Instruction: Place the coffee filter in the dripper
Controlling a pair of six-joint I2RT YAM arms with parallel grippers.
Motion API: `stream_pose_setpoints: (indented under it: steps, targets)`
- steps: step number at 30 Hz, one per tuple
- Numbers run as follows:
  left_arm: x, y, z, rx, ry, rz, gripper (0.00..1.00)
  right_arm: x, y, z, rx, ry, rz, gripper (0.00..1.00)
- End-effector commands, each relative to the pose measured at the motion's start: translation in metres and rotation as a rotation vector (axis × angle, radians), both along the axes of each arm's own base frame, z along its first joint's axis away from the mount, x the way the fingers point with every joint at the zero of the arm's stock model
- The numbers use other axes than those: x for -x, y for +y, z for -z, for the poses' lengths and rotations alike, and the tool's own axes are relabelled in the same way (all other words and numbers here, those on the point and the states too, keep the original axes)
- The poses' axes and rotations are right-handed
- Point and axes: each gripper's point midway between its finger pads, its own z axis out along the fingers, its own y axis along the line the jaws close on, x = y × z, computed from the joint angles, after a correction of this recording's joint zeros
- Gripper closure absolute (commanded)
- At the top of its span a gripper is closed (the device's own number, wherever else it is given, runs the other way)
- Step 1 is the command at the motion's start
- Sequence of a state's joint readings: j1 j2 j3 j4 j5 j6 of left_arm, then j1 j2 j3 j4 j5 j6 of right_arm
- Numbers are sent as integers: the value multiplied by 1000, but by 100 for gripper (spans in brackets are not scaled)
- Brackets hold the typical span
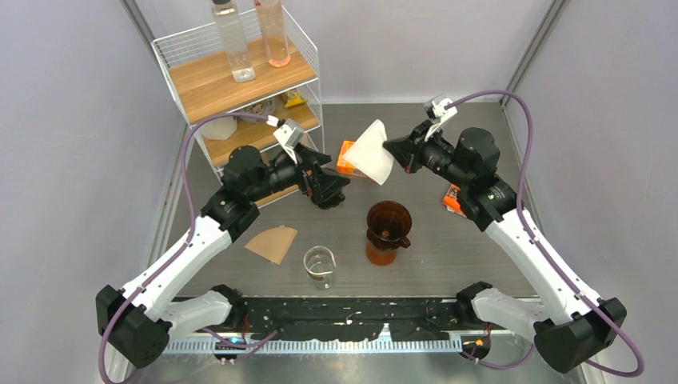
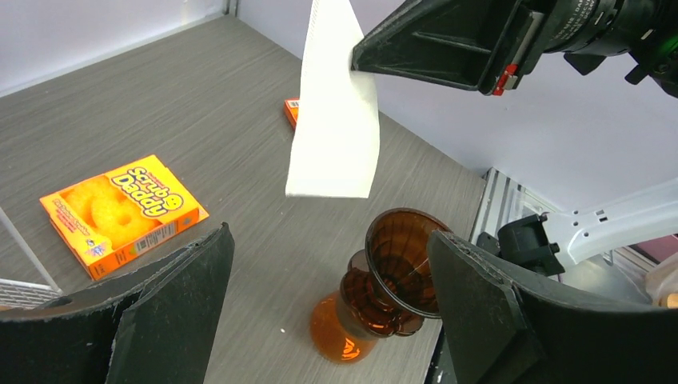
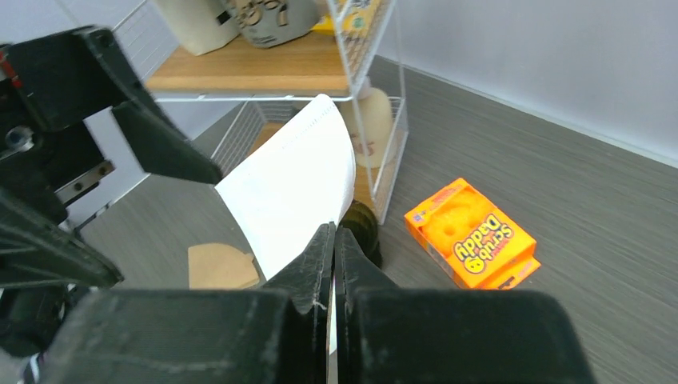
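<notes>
A white paper coffee filter (image 1: 371, 150) hangs in the air above the table, pinched at one edge by my right gripper (image 1: 389, 145), which is shut on it. It shows as a folded white sheet in the left wrist view (image 2: 332, 120) and in the right wrist view (image 3: 292, 184). The amber plastic dripper (image 1: 388, 230) stands upright near the middle of the table, below and in front of the filter. My left gripper (image 1: 334, 188) is open and holds nothing, left of the dripper (image 2: 396, 280) and the filter.
A brown paper filter (image 1: 273, 242) lies flat on the table at the left, beside a small glass beaker (image 1: 320, 266). An orange Scrub Daddy box (image 1: 347, 158) lies behind the white filter. A wire shelf rack (image 1: 240, 80) with bottles stands at the back left.
</notes>
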State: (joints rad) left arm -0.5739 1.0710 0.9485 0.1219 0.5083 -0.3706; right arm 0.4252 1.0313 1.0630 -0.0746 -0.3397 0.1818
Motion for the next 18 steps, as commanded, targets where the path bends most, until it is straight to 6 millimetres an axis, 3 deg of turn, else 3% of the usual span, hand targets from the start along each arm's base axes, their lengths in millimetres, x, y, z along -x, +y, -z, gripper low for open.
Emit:
stream_pose_setpoints:
  steps: [1, 9, 10, 12, 15, 18]
  targets:
    - [8, -3, -20, 31, -25, 39, 1, 19, 25, -29, 3, -118, -149, 95]
    - [17, -24, -22, 89, 30, 159, 1, 43, 49, -36, -27, -154, -249, 95]
    - [17, -26, -23, 89, 35, 164, 4, 45, 51, -36, -33, -149, -258, 95]
    - [16, -29, -22, 87, 47, 172, 14, 48, 56, -36, -36, -148, -276, 95]
    - [16, -31, -23, 87, 47, 171, 48, 50, 58, -32, -32, -142, -287, 94]
    - [14, -28, -23, 77, 43, 149, 72, 50, 57, -28, -27, -134, -279, 93]
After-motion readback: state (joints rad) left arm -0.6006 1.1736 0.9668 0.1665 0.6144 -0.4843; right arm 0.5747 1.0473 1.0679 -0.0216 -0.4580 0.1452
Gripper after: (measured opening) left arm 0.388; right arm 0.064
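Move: The filter, held out by the right hand, has its middle about 8 cm to the right of the open left hand, 4 cm ahead and 2 cm up; the green dripper is 9 cm ahead, 3 cm left and 25 below. From the right hand the filter's middle is 4 cm left and 1 back, the left gripper 12 left, 5 back and 2 below, the brown dripper 12 back, 2 right and 17 below. Right hand carries the filter about 7 cm left and back; left eases 3 cm right, fingers closing onto it. ##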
